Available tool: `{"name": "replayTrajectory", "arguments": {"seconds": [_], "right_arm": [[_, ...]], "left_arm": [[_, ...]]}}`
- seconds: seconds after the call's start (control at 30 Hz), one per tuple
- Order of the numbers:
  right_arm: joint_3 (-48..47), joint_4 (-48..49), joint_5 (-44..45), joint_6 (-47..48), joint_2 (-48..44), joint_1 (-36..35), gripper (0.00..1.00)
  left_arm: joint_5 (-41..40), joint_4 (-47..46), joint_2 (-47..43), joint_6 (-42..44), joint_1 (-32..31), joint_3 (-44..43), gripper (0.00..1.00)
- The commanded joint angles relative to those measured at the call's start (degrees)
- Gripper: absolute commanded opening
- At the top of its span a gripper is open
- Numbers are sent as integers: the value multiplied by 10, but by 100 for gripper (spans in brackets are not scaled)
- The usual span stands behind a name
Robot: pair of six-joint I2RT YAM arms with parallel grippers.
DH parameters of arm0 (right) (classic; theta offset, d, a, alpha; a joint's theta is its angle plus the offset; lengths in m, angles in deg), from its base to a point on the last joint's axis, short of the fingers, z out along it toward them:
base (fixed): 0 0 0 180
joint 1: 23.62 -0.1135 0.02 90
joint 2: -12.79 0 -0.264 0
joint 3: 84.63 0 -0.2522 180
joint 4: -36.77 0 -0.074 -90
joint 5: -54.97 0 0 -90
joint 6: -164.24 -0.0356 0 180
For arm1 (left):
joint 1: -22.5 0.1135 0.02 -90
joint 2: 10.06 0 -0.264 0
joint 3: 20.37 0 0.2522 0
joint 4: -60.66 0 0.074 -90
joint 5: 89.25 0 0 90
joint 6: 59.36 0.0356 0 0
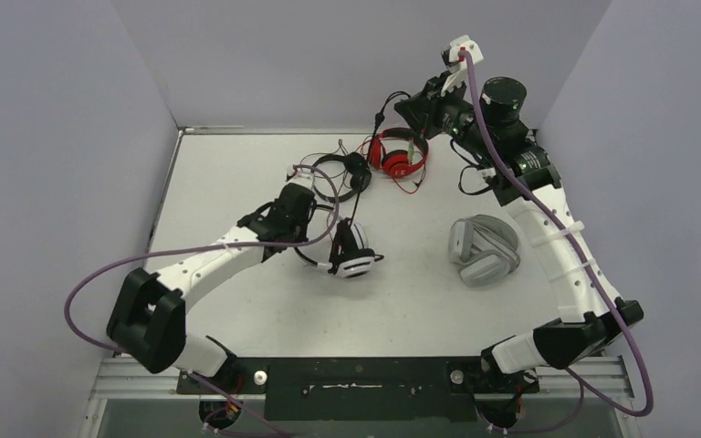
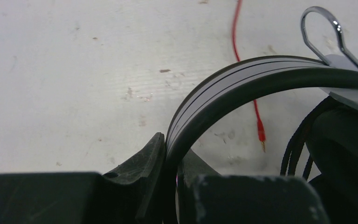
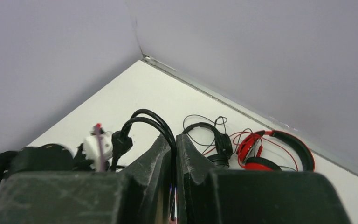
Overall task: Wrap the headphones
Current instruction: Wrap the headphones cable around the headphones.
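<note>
Three headphones lie on the white table. The white-and-black pair [image 1: 350,255] is held up over the middle, and my left gripper [image 1: 318,230] is shut on its headband [image 2: 223,88], which runs up between the fingers [image 2: 144,158]. Further back lie the all-black pair [image 1: 349,173] and the red pair [image 1: 400,155]. The light grey pair [image 1: 484,248] rests folded at the right. My right gripper [image 1: 404,102] is raised over the back of the table, shut on a thin black cable [image 3: 149,119] that loops over its fingertips [image 3: 175,137].
Grey walls close in the table at the left, back and right. The red pair's cable and its plug [image 2: 260,128] lie loose on the table near the white-and-black pair. Loose black cable [image 1: 379,119] hangs down from the right gripper beside the red pair.
</note>
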Motion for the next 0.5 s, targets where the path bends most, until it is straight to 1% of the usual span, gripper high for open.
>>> {"name": "replayTrajectory", "arguments": {"seconds": [0.0, 0.1, 0.2, 0.37, 0.47], "right_arm": [[-40, 17, -30, -41, 24, 40, 0], [-26, 39, -62, -79, 37, 73, 0], [-6, 54, -77, -112, 45, 107, 0], [32, 76, -93, -154, 62, 173, 0], [66, 95, -96, -176, 66, 201, 0]], "left_arm": [[147, -170, -128, 118, -34, 55, 0], [202, -154, -163, 128, -62, 66, 0], [278, -138, -197, 130, -68, 74, 0], [309, -142, -255, 70, -76, 103, 0], [326, -136, -279, 32, -76, 110, 0]]}}
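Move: My left hand still holds the white-and-black headphones by the band. Their cups hang about 9 cm to its right, 5 cm back and 3 cm lower. My right hand, high up with the doubled cable, has those cups some 7 cm to its left, 5 cm back and 33 cm below. On the table, the red headphones lie roughly 27 cm ahead of my right hand and 5 cm to its right; the black headphones lie about 22 cm ahead of my left hand and 7 cm to its right. I swing the headphones with my left hand about 8 cm back and as far to the right and up, turning them some 30 degrees clockwise while the left side of the hand rolls down. Against that, my right hand carries the pinched cable forward and right, sinking some 5 cm and tipping its fingers down, away from the cups. Both grips stay shut. ##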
